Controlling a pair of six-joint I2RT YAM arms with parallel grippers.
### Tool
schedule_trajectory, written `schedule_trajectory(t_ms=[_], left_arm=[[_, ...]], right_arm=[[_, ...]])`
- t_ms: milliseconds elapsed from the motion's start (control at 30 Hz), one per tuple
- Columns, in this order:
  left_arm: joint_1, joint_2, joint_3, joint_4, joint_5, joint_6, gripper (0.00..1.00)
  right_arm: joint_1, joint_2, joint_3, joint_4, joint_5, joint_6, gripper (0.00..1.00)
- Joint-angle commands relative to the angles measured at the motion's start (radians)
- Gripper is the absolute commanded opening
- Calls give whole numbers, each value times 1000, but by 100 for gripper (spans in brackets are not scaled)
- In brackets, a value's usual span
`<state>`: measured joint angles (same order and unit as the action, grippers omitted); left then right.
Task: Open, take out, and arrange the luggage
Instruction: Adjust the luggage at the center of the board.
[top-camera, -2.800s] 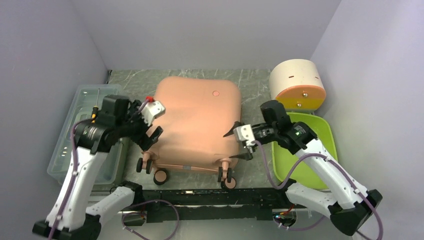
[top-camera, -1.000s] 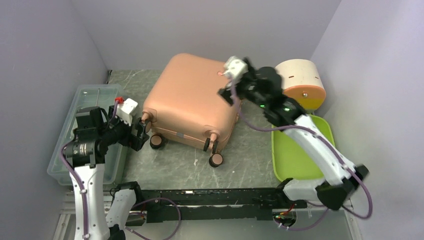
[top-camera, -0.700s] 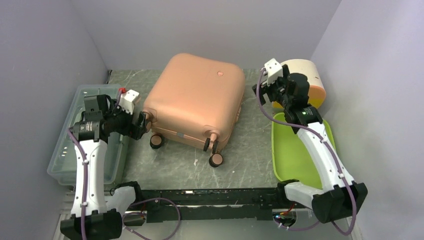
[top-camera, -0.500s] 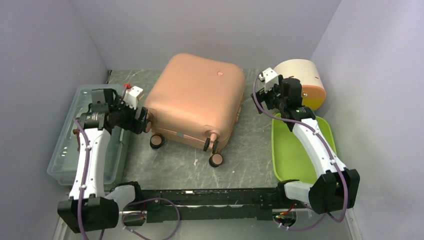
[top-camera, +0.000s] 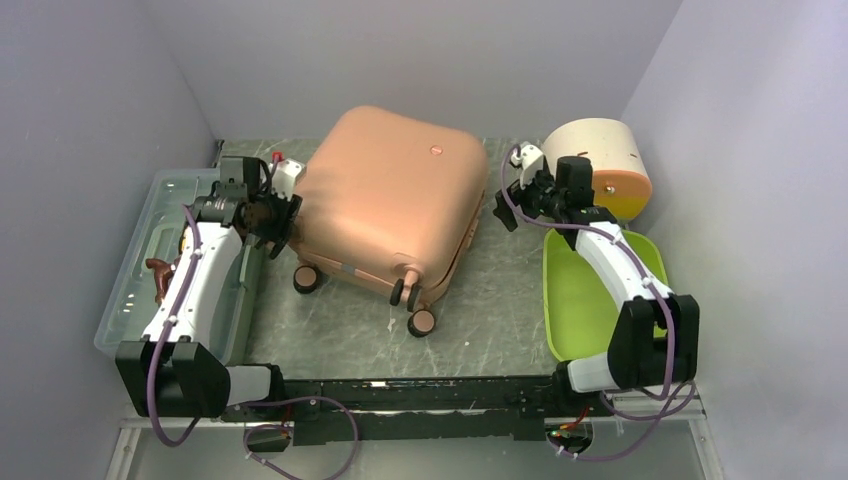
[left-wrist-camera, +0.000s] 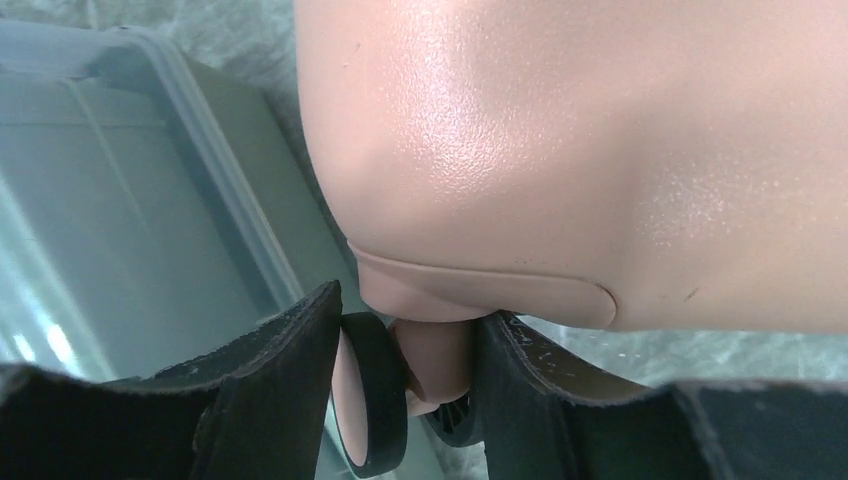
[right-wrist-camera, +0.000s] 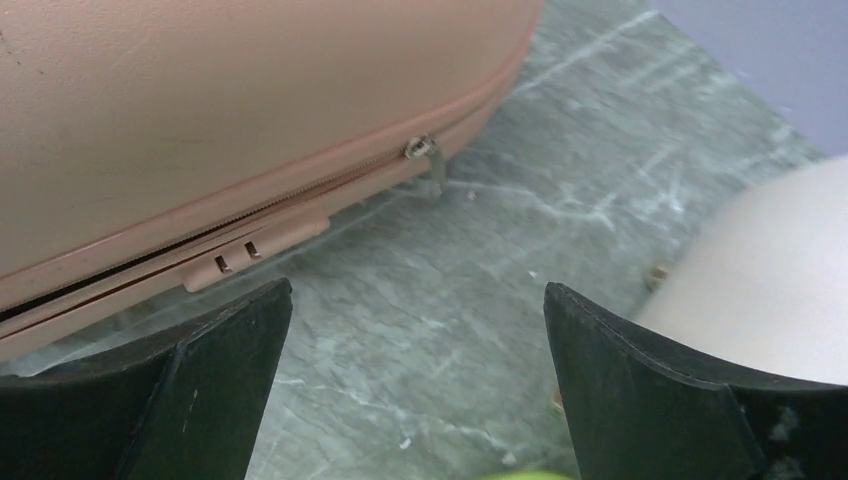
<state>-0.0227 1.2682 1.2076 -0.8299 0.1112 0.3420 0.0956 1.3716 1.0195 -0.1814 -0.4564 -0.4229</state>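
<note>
The salmon-pink luggage (top-camera: 390, 205) lies closed on its side in the middle of the table, wheels toward the near edge. My left gripper (top-camera: 283, 215) is at its left near corner. In the left wrist view the luggage (left-wrist-camera: 560, 150) fills the top, and my left gripper (left-wrist-camera: 410, 370) is shut on a black-rimmed caster wheel (left-wrist-camera: 370, 395), both fingers pressing it. My right gripper (top-camera: 505, 210) hangs open beside the luggage's right edge. The right wrist view shows the luggage (right-wrist-camera: 250, 100) seam and its zipper pull (right-wrist-camera: 422, 150) ahead of my right gripper (right-wrist-camera: 418, 380), with only bare table between the fingers.
A clear plastic bin (top-camera: 150, 260) stands at the left, right behind the left arm, with a brown item (top-camera: 160, 275) in it. A lime-green tray (top-camera: 590, 300) lies at the right. A cream cylinder with an orange face (top-camera: 595, 165) sits at the back right.
My left gripper moved farther back and in, then closed on the corner wheel; the luggage shifted slightly. My right gripper came off the luggage's top and dropped beside its right edge.
</note>
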Motion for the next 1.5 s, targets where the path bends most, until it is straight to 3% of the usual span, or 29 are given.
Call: schedule_trajectory(t_ms=[0,333,500,733,1000,1167,1333,1467], left_arm=[[29,59,66,91,-251,18,54],[29,263,252,106,-289,34,63],[29,269,308,68,-115,8,77],[29,155,300,-23,173,32,99],[29,58,302,-115,337,61,99],[29,4,255,-141,419,59,99],[29,-38,188,-117,430,55,99],[29,-30,185,-123,434,60,99]], right_arm=[[-1,53,40,84,-171,-26,98],[3,225,130,78,-273,-36,88],[5,255,114,61,-275,-85,85],[10,309,107,32,-295,-126,78],[12,361,145,31,-324,-137,70],[13,424,207,-4,-348,-137,49],[13,415,173,54,-358,-119,38],[12,403,169,41,-353,-128,21]])
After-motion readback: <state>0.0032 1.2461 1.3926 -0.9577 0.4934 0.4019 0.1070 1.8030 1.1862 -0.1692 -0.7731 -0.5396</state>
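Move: The left hand already has its fingers around the suitcase's upper left caster, practically at its hand point; the lower caster sits some 15 cm beneath it, the matching right caster about 22 cm to the right and 9 cm back, the clear bin roughly 23 cm left. From the right hand, the zipper pull lies about 4 cm ahead, 5 cm left and 9 cm down; the drawer cabinet is some 17 cm right and 6 cm ahead. The left hand drags the upper left caster about 5 cm left and 5 cm forward towards the bin side, then opens wide, comes free and swings some 10 cm right, rising and drawing back over the suitcase's wheeled end. Meanwhile the right hand moves left and slightly forward, then mainly down about 9 cm to the zipper pull, turning counter-clockwise and closing its fingers most of the way around it. ##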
